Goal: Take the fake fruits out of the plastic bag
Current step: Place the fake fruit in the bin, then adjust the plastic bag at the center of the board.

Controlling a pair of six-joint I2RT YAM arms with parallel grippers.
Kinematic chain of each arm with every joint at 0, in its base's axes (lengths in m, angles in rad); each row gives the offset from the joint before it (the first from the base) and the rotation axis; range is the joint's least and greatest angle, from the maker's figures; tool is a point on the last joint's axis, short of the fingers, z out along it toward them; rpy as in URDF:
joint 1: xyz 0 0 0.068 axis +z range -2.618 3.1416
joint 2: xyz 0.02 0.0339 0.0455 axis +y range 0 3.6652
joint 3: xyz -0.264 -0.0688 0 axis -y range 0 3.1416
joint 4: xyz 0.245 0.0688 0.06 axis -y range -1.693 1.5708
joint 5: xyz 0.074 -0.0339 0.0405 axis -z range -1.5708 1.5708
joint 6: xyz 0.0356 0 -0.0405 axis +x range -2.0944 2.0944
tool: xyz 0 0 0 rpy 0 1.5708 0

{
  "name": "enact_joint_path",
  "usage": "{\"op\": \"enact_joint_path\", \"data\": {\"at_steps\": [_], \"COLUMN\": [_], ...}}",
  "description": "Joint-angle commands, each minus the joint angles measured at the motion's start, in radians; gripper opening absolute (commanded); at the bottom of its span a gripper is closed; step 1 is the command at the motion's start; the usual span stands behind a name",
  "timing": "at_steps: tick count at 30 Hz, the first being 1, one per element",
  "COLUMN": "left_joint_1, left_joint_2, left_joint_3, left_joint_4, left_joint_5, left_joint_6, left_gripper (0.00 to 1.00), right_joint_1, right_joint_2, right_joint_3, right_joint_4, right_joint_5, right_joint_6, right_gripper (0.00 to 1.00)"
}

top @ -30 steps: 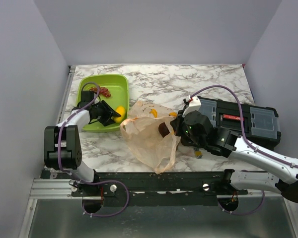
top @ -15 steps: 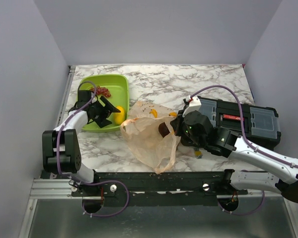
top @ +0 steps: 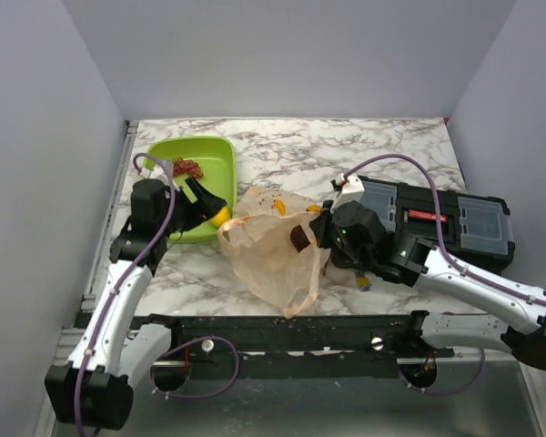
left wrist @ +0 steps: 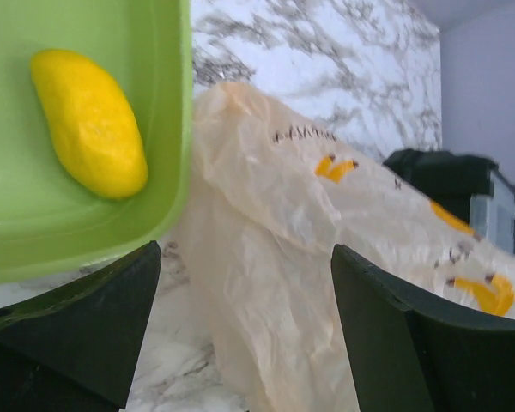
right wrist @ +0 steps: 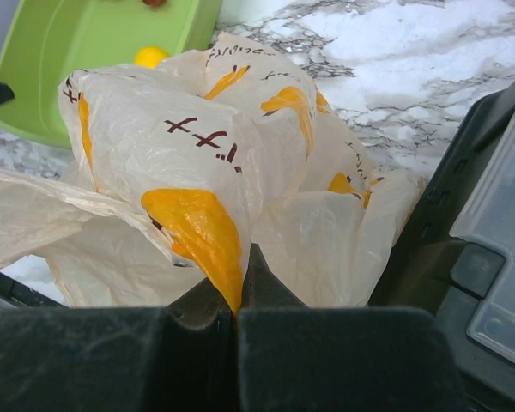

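Observation:
The yellow mango-like fruit (top: pixel 220 217) (left wrist: pixel 90 124) lies in the green tray's near right corner. Dark red grapes (top: pixel 188 167) lie at the tray's far side. My left gripper (top: pixel 207 208) (left wrist: pixel 245 253) hangs open and empty above the tray's right edge, looking toward the plastic bag (top: pixel 273 250) (left wrist: pixel 309 257). The crinkled, peach-coloured bag (right wrist: pixel 197 154) slumps on the table between the arms. My right gripper (top: pixel 309 238) (right wrist: pixel 240 300) is shut on a fold of it at its right side. A dark patch shows by that grip; I cannot tell what it is.
The lime-green tray (top: pixel 209 150) (left wrist: pixel 184 103) sits at the back left, near the left wall. A black toolbox (top: pixel 446 223) (right wrist: pixel 489 223) lies at the right, close behind my right gripper. Bare marble runs along the back.
My left gripper opened, let go of the yellow fruit in the tray and drew up and back from it. The right gripper and the bag have barely moved.

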Motion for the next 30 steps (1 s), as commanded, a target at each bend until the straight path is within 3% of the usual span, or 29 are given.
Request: {"op": "enact_joint_path", "data": {"at_steps": [1,6,14,18,22,25,30], "left_joint_1": [-0.183,-0.242,-0.243,-0.243,-0.281,-0.405,-0.625], "left_joint_2": [-0.149,-0.329,-0.45,-0.42,-0.371,-0.343,-0.265], "left_joint_3": [-0.095,-0.084,0.097,0.155,0.076,0.009,-0.035], "left_joint_4": [-0.053,-0.082,-0.005,0.06,0.226,0.281,0.217], "left_joint_5": [-0.135,-0.196,-0.047,0.151,0.347,0.305,0.002], "left_joint_6": [0.063,0.117,0.267,0.272,0.128,0.11,0.181], "left_gripper": [0.79,0.79,0.79,0.79,0.78,0.76,0.74], "right_joint_1": [-0.01,-0.02,-0.03,-0.031,-0.031,-0.031,-0.032], "right_joint_2": [0.044,0.158,0.279,0.279,0.264,0.234,0.181], "right_joint_3": [0.062,0.166,0.241,0.234,0.231,0.214,0.175], "right_joint_4": [0.019,-0.004,0.002,0.011,0.015,0.029,0.048], "right_joint_5": [0.033,0.044,-0.014,-0.028,-0.027,-0.027,-0.026], "right_joint_6": [-0.037,-0.086,-0.104,-0.102,-0.1,-0.096,-0.085], "right_gripper": [0.01,0.01,0.01,0.01,0.01,0.01,0.01]}}
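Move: The left hand, empty above the near right corner of the bin, goes next for the dark fruit in the bag, about 20 cm to its right, some 2 cm nearer the base and 17 cm below. The mango in the bin lies about 5 cm ahead, in line sideways, 16 cm below; the bag's middle is about 14 cm right and 4 cm back. From the right hand, the dark fruit is around 5 cm ahead, 5 cm left and 18 cm below. Keeping the bag's rim pinched, the right hand carries it about 4 cm forward and as far left, then holds nearly still. The left hand, fingers staying open, leaves the bin backwards, climbs nearly 20 cm while tipping up, then swings right beside the bag's mouth, turning some 40 degrees clockwise and starting to sink. ##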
